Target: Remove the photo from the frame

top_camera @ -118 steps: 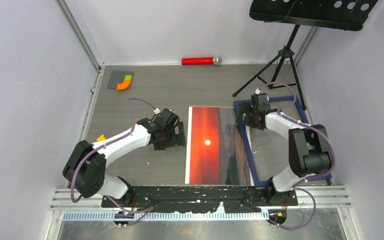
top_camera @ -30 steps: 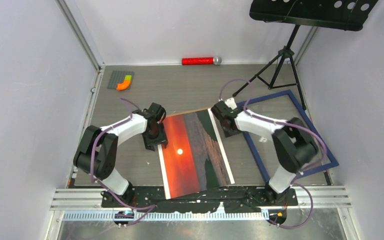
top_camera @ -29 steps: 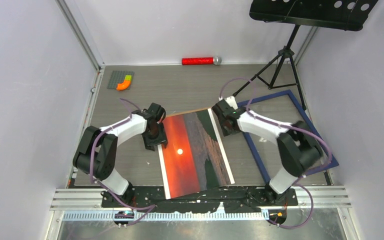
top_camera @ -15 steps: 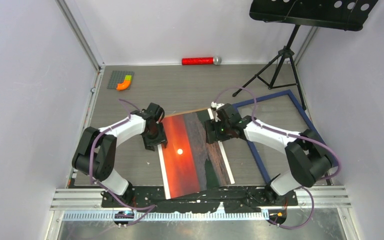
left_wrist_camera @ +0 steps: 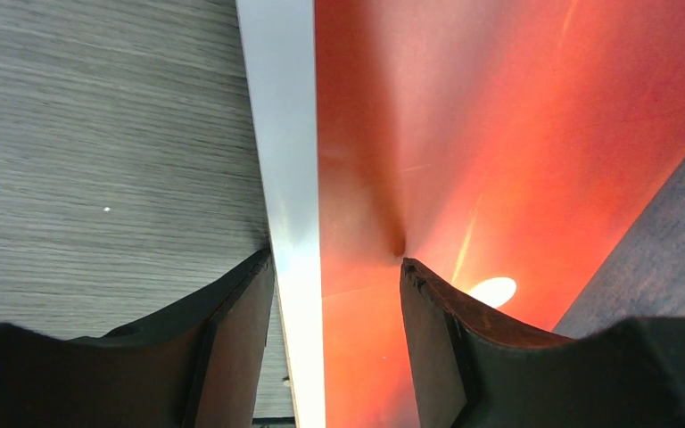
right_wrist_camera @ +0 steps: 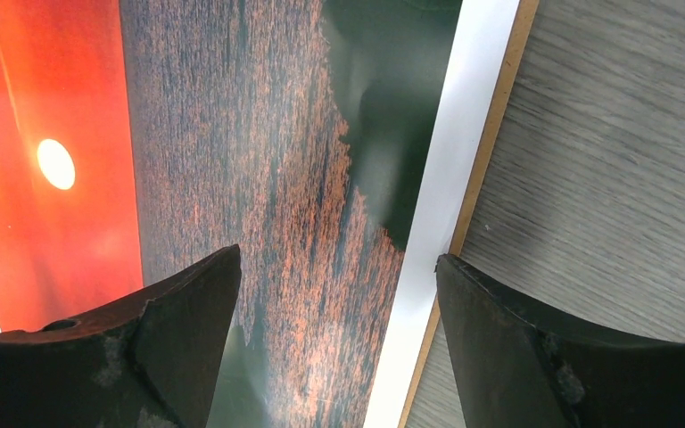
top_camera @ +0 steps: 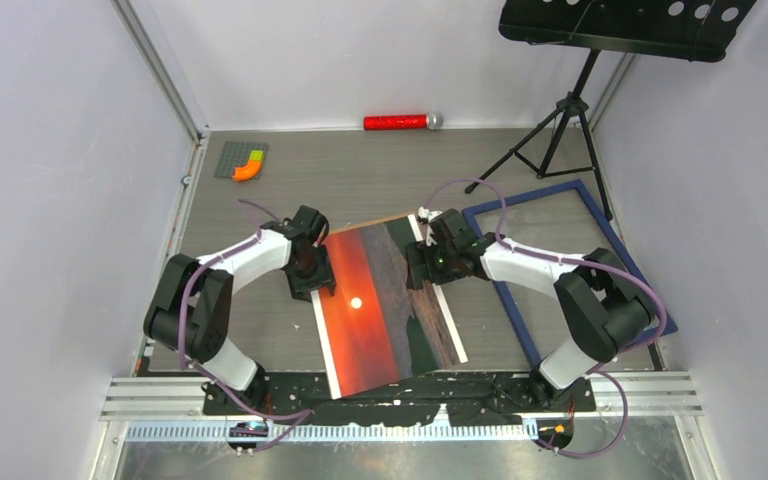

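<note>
The photo (top_camera: 365, 320), a red-orange sunset with dark bands and white edges, lies flat mid-table, turned slightly. It is outside the dark blue frame (top_camera: 535, 196), which rests to its right. My left gripper (top_camera: 312, 282) is open astride the photo's left white edge (left_wrist_camera: 290, 178). One of its fingers is over bare table, and the other finger (left_wrist_camera: 428, 312) touches the red area. My right gripper (top_camera: 418, 268) is open wide astride the right white edge (right_wrist_camera: 437, 205). A thin brown backing board (right_wrist_camera: 483, 152) peeks out under that edge.
A red cylinder with a silver cap (top_camera: 400, 122) lies at the back wall. A grey plate with an orange and green piece (top_camera: 243, 160) sits back left. A black music stand's tripod (top_camera: 550, 145) stands back right, close to the frame's far rail. Walls close both sides.
My right gripper swung left from the frame side over the photo's right edge and closed slightly. The photo slid slightly left. The left gripper moved left and down, and its gap narrowed.
</note>
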`<state>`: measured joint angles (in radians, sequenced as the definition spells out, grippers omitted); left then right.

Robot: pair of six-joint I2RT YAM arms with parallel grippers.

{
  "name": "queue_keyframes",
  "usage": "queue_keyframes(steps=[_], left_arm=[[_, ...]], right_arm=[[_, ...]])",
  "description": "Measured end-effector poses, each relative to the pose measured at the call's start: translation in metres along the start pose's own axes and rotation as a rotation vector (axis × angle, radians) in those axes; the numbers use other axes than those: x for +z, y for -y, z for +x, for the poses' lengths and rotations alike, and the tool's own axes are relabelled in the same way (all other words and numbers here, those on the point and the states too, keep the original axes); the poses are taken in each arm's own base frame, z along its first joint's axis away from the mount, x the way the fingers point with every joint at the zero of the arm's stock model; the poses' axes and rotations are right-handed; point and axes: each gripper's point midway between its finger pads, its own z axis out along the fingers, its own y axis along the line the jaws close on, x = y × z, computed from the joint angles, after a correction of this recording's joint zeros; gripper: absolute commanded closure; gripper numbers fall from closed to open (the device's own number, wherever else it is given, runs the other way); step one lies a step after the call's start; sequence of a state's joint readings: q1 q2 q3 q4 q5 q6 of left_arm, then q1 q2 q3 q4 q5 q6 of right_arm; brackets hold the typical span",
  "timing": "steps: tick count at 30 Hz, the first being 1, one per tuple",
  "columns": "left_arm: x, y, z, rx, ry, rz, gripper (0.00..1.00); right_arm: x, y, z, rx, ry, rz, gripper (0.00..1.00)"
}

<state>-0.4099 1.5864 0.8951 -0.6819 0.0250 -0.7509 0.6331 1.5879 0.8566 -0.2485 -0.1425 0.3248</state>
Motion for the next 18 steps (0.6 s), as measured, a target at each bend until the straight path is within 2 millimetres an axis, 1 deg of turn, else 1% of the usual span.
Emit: queue_keyframes(steps=[5, 8, 13, 16, 18], left_arm=[[0.0, 0.001, 0.0, -0.002, -0.004, 0.009, 0.44], [-0.001, 0.001, 0.0, -0.007, -0.003, 0.014, 0.41], [-0.004, 0.002, 0.002, -0.016, 0.015, 0.039, 0.41], [-0.004, 0.003, 0.001, -0.027, 0.011, 0.049, 0.41], [-0.004, 0.005, 0.001, -0.036, 0.01, 0.059, 0.41]], right_arm=[[0.003, 0.0, -0.001, 0.001, -0.005, 0.0, 0.17], [0.004, -0.002, -0.002, 0.002, -0.003, -0.01, 0.18], [0.01, -0.026, -0.009, 0.039, 0.029, -0.147, 0.19], [0.014, -0.052, -0.008, 0.06, 0.021, -0.281, 0.19], [0.014, -0.061, -0.006, 0.068, 0.012, -0.323, 0.2]])
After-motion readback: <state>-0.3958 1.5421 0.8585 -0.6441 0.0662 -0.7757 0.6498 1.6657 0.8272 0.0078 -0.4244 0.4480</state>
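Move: The right hand sits low over the photo, whose middle lies about 9 cm to its left, 8 cm back and barely 1 cm below; the photo's right border is roughly 5 cm to the right and 3 cm back. The printed sun is some 16 cm left and 7 cm back, and the blue frame's near bar about 22 cm right and 3 cm back. From the left hand, the photo's middle is roughly 17 cm right and 4 cm back. After a brief near-pause, the right hand sweeps about 6 cm to the left, low across the photo from its right border towards the printed sun and the left hand, ending slightly farther back and about 1 cm higher. As it goes the wrist rolls some 20 degrees so the fingertips swing leftward, the fingers stay wide open, and the right fingertip leaves the white border and seems to skim over the print's dark rock area. ##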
